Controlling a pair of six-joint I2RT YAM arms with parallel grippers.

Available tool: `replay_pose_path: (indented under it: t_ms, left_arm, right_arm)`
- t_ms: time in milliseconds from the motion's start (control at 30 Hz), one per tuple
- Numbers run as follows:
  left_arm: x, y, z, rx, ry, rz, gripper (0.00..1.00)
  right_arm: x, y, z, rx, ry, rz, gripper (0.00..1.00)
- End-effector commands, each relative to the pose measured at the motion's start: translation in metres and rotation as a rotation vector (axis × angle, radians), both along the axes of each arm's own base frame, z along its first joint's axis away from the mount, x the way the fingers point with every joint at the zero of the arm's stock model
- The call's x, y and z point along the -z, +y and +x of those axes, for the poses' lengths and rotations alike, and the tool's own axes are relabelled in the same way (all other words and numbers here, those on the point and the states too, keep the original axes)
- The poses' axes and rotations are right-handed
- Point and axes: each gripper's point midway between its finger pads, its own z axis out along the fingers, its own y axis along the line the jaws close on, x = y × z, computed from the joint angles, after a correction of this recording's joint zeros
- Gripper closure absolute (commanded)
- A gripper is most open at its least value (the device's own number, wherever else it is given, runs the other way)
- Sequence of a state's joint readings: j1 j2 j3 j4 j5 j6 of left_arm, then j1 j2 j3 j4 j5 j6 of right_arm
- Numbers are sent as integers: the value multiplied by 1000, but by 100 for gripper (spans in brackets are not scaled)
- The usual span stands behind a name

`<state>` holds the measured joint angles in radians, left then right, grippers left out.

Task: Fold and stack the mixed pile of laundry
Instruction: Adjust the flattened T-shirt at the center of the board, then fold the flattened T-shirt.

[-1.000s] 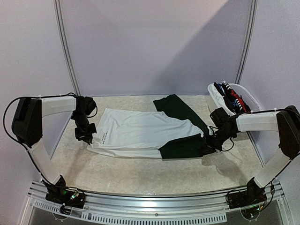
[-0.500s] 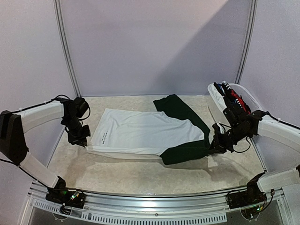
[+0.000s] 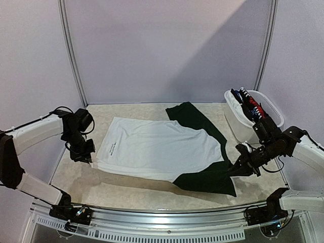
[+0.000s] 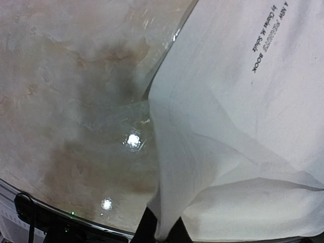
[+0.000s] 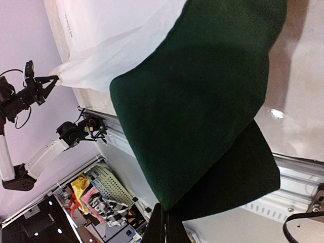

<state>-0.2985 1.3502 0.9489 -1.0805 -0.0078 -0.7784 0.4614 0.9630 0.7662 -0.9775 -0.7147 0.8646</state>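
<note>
A white T-shirt (image 3: pixel 157 147) with small black print (image 3: pixel 112 148) lies spread across the middle of the table. A dark green piece (image 3: pixel 208 178) shows at its right side and far corner. My left gripper (image 3: pixel 87 158) is shut on the shirt's near left corner, which rises into the fingers in the left wrist view (image 4: pixel 164 235); the white T-shirt (image 4: pixel 243 126) fills the right half of that view. My right gripper (image 3: pixel 234 171) is shut on the dark green piece's near right corner and holds it lifted off the table. In the right wrist view the dark green piece (image 5: pixel 202 101) hangs from the right gripper (image 5: pixel 164 223).
A white plastic tub (image 3: pixel 235 122) stands at the back right with several more garments (image 3: pixel 249 106) in it, just behind my right arm. Bare tabletop (image 3: pixel 142 191) runs along the near edge. A wall closes the far side.
Both grippers have drawn outward and toward the near edge. The garment's near side has been pulled out and lies wider, with the green corner now at the front right.
</note>
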Motion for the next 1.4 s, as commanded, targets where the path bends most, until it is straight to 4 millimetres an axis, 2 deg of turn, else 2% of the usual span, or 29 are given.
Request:
replay_pose_path:
  t_ms: [0,133,300,400,533,600,667,767,833,867,1000,1133,1233,1367]
  left_arm:
    - [-4,-1,2,-2,-5,12,100]
    - [-10,-3,19,6,-24,28,100]
    - [2,-7,31,18,4,37,100]
    - [13,-10,36,18,17,36,100]
    - [26,-13,39,18,42,34,100]
    - [28,-13,39,19,47,36,100]
    - [29,-12,39,22,49,41,100]
    - [32,-13,39,26,55,43,100]
    - [34,-13,39,30,62,44,100]
    - [35,-13,39,30,63,45,100]
    - [37,-13,40,28,63,44,100]
    - [38,-13,40,27,66,43,100]
    - [38,-13,40,31,64,43,100]
    - [38,-12,38,33,70,47,100]
  right_arm:
    - [-9,13,0,26,82,68,100]
    - [17,-4,23,102,97,-86,100]
    - [38,-24,57,162,70,-242,100]
    - [50,-40,67,144,50,-367,100]
    - [76,-46,59,71,108,-427,100]
    - [79,-46,53,53,118,-420,94]
    - [75,-44,50,46,103,-395,78]
    - [63,-39,40,21,75,-326,45]
    - [57,-41,31,13,67,-312,30]
    - [56,-43,25,10,66,-313,27]
    - [47,-52,3,9,30,-300,18]
    - [56,-59,-17,32,27,-303,15]
    - [67,-61,-26,33,26,-328,15]
    - [79,-54,-29,24,25,-353,19]
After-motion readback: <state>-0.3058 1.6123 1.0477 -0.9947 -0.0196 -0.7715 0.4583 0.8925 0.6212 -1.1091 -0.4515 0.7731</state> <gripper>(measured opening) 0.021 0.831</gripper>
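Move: Both hands still pinch the shirt's near hem, raised off the board. The right hand's green corner is bound for a table spot about 5 cm ahead, 4 cm to its right and 13 cm down; the white body's middle is some 27 cm ahead and 27 cm left, the basket some 42 cm ahead and 23 cm right. The left hand's corner is bound some 4 cm ahead, 1 cm right and 7 cm down, with the print about 18 cm ahead and 6 cm right. The right fingers let go of the green corner low over the table after carrying it about 6 cm forward and 7 cm down, edging right, while tipping some 20 degrees to point more steeply down; opened wide, the hand then backs off about 8 cm, drifting right. The left keeps its pinch on the white corner, easing about 4 cm forward, then some 3 cm down towards the board. ##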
